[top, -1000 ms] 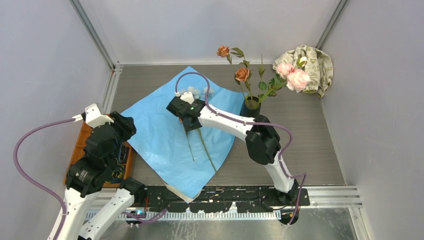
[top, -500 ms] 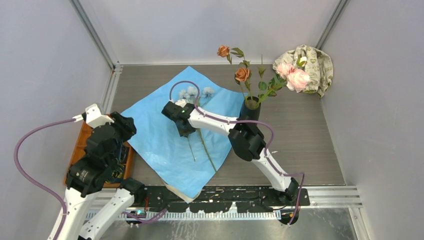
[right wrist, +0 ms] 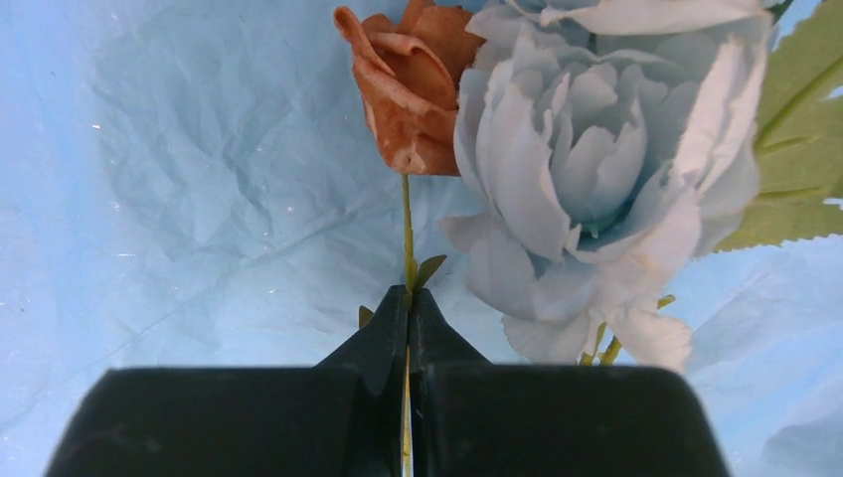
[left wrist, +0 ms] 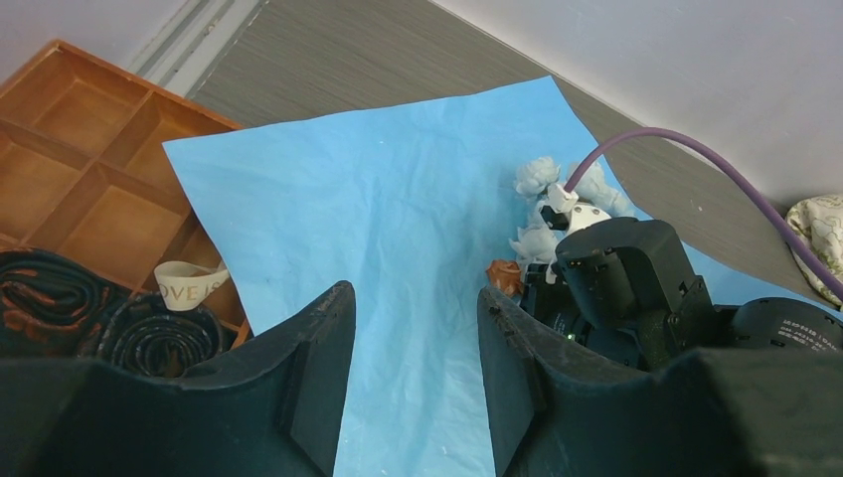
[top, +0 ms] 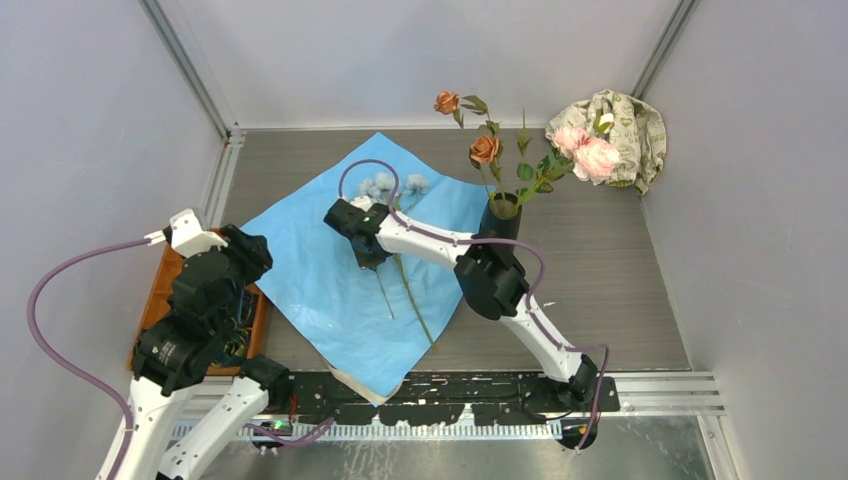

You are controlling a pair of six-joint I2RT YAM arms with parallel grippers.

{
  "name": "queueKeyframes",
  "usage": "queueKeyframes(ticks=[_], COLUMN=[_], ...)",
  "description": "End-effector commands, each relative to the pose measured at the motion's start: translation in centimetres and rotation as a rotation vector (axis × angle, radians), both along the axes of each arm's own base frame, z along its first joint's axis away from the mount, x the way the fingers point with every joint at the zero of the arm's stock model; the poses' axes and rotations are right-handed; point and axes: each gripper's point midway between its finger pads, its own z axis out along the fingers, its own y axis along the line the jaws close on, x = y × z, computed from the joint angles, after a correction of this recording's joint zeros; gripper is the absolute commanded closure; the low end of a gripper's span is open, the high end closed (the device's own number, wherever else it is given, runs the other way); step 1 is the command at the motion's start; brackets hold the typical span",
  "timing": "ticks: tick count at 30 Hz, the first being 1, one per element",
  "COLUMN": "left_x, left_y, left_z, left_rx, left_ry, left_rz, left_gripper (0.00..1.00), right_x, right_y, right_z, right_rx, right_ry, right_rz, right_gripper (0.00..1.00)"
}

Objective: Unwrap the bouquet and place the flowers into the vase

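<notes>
The bouquet's blue paper [top: 320, 270] lies spread flat on the table. On it rest pale blue flowers [top: 385, 183] and bare stems [top: 410, 300]. My right gripper [right wrist: 408, 298] is shut on the thin green stem [right wrist: 407, 229] of an orange-brown rose [right wrist: 408, 89], just below its head, next to a pale blue flower [right wrist: 587, 169]. The black vase [top: 500, 215] stands upright at the paper's right edge, holding orange-brown roses [top: 485, 149] and pink flowers [top: 590, 155]. My left gripper [left wrist: 413, 293] hangs open over the paper's left side, holding nothing.
A wooden compartment tray [top: 160, 290] sits at the left under my left arm, with a beige ribbon [left wrist: 189, 283] and dark rolled bands [left wrist: 149, 333] in it. A beige patterned cloth [top: 620, 125] is bunched in the far right corner. Walls close in on three sides.
My right gripper shifted a little left over the paper and its jaws closed on the orange-brown rose's stem. The left arm has stayed still.
</notes>
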Motion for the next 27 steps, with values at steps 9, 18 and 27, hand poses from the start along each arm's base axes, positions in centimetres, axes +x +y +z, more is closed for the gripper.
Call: queueKeyframes(ticks=[9, 18, 27], left_x=[-0.5, 0.0, 1.2], left_y=[1.4, 0.6, -1.1], left_z=[1.6, 1.2, 0.5], left_rx=[0.008, -0.007, -0.034], left_ry=[-0.06, -0.05, -0.021], left_rz=[0.055, 0.032, -0.024], left_gripper=[0.5, 0.5, 0.51], right_x=[-1.6, -2.6, -0.3], right_y=[3.0, -3.5, -18.5], right_z=[17.9, 31.8, 40.9], right_rx=[0.36, 0.466, 0.201], right_ry=[-0.196, -0.566, -1.117], right_rz=[0.185, 0.211, -0.222], right_gripper=[0.99, 0.99, 0.99])
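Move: The orange rose lies on the blue paper, its stem already pinched in the right fingers, its head about 4 cm ahead and 2 cm left of them. The vase stands about 24 cm to that hand's right and 1 cm ahead, its middle some 8 cm higher. Pale blue flowers lie about 10 cm ahead and 1 cm right, at paper height. From the idle left hand, the vase is roughly 12 cm ahead, 44 cm right and 19 cm below. The orange rose is carried by its stem, still pinched below the head, up off the paper in the right hand: almost straight up at first, then bending right to about halve the sideways gap to the vase while still climbing, some 37 cm up and 12 cm right in all. The wrist tips the fingers up by about 50 degrees, from steeply down to mostly forward, and they stay shut. ##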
